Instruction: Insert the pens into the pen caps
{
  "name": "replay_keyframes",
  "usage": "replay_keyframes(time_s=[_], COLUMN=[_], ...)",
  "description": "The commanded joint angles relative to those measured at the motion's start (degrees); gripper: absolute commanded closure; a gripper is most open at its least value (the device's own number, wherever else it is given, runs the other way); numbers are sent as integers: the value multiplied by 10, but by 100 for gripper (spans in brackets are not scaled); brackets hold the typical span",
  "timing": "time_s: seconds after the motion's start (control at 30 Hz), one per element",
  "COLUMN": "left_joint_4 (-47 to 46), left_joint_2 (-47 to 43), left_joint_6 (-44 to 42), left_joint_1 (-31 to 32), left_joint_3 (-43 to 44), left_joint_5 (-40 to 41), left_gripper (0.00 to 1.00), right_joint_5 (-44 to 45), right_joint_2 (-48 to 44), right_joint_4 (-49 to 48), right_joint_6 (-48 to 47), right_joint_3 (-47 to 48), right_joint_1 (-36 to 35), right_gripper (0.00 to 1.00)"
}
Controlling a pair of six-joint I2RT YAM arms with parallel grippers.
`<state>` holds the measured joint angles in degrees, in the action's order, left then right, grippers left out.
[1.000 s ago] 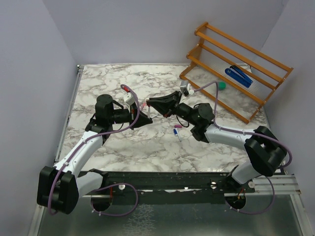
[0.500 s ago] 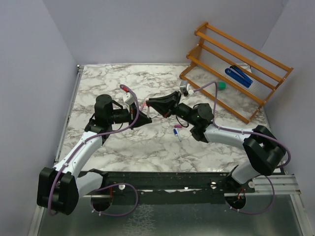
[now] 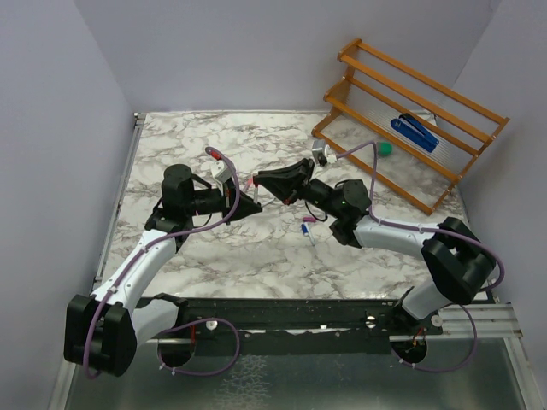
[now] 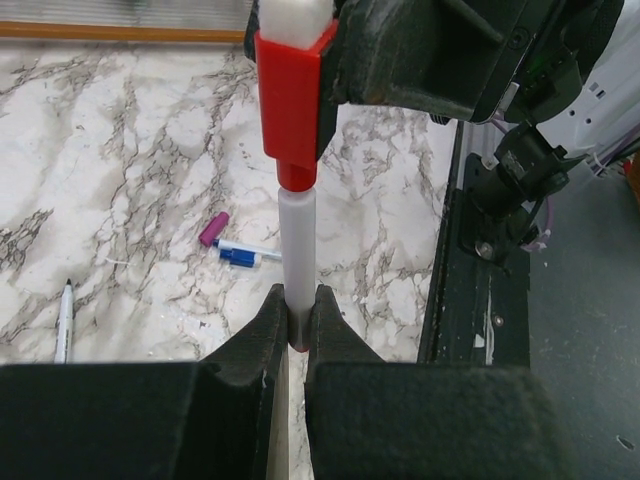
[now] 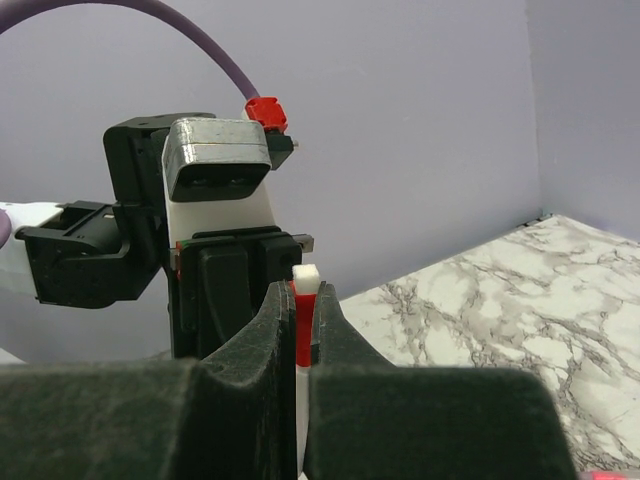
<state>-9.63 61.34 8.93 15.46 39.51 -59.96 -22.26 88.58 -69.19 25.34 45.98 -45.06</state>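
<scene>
My left gripper (image 4: 297, 300) is shut on the pale barrel of a pen (image 4: 297, 230), which stands upright between its fingers. The pen's red end goes into a red pen cap (image 4: 290, 90) just above. My right gripper (image 5: 303, 295) is shut on that red cap (image 5: 303, 325), whose white end pokes out past the fingertips. From above, the left gripper (image 3: 253, 205) and the right gripper (image 3: 261, 178) meet tip to tip over the middle of the table. A blue-ended pen (image 4: 240, 255) and a pink cap (image 4: 213, 229) lie loose on the marble.
Another thin pen (image 4: 64, 320) lies on the marble at the left of the left wrist view. A wooden rack (image 3: 410, 102) stands at the back right with a blue stapler-like object (image 3: 414, 132) on it. A small green block (image 3: 386, 149) sits beside it.
The left arm has shifted slightly to the left. Both grips are unchanged and the pen and cap stay together.
</scene>
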Motion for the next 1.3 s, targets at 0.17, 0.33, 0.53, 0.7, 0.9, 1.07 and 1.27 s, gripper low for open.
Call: replay_keyframes(time_s=[0.17,0.33,0.53,0.7,0.9,1.07,1.27], left_joint_4=[-40,-38,-61,-83,-95,-96,-97], left_joint_2=[-33,-49,-61,-58,-49,-44,-41], left_joint_6=[-32,-72,-94,-100,-102,-105,-104], left_joint_1=[-7,-7,-6,-2,4,10,16], left_joint_3=[39,57,70,80,95,101,104], left_joint_5=[92,136,173,193,223,258,304], left_gripper=[100,100,100,100,100,100,100], right_joint_5=[-44,-51,-48,-44,-30,-5,50], right_joint_2=[18,11,5,12,31,41,46], right_joint_4=[19,50,131,169,194,226,327], right_joint_6=[25,25,14,21,35,47,56], right_joint_3=[-15,-24,-27,-26,-16,-5,30], right_joint_1=[-5,-9,-15,-25,-41,-52,-64], right_gripper=[99,99,99,99,99,99,99])
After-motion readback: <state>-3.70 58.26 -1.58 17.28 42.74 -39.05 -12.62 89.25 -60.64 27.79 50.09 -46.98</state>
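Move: The left hand pinches the white pen's lower end; the red cap, held in the right fingers over the pen's top, is about 8 cm above it, 3 cm ahead and 1 cm left. From the right hand, the pen's middle hangs roughly 5 cm below and 2 cm back. Some 20 cm below the left hand lie the blue cap (6 cm ahead, 12 cm right), the purple cap (9 ahead, 13 right) and a black-tipped pen (12 ahead, 2 left). Both grips keep hold of the joined pair, the left on the pen and the right on the red cap, while the left hand swings the pen's lower end about 5 cm forward and 2 cm left, turning some 15 degrees counter-clockwise and tipping the pen's top back. The right hand first all but stays, then follows about 2 cm forward and slightly left, tipping a little. ##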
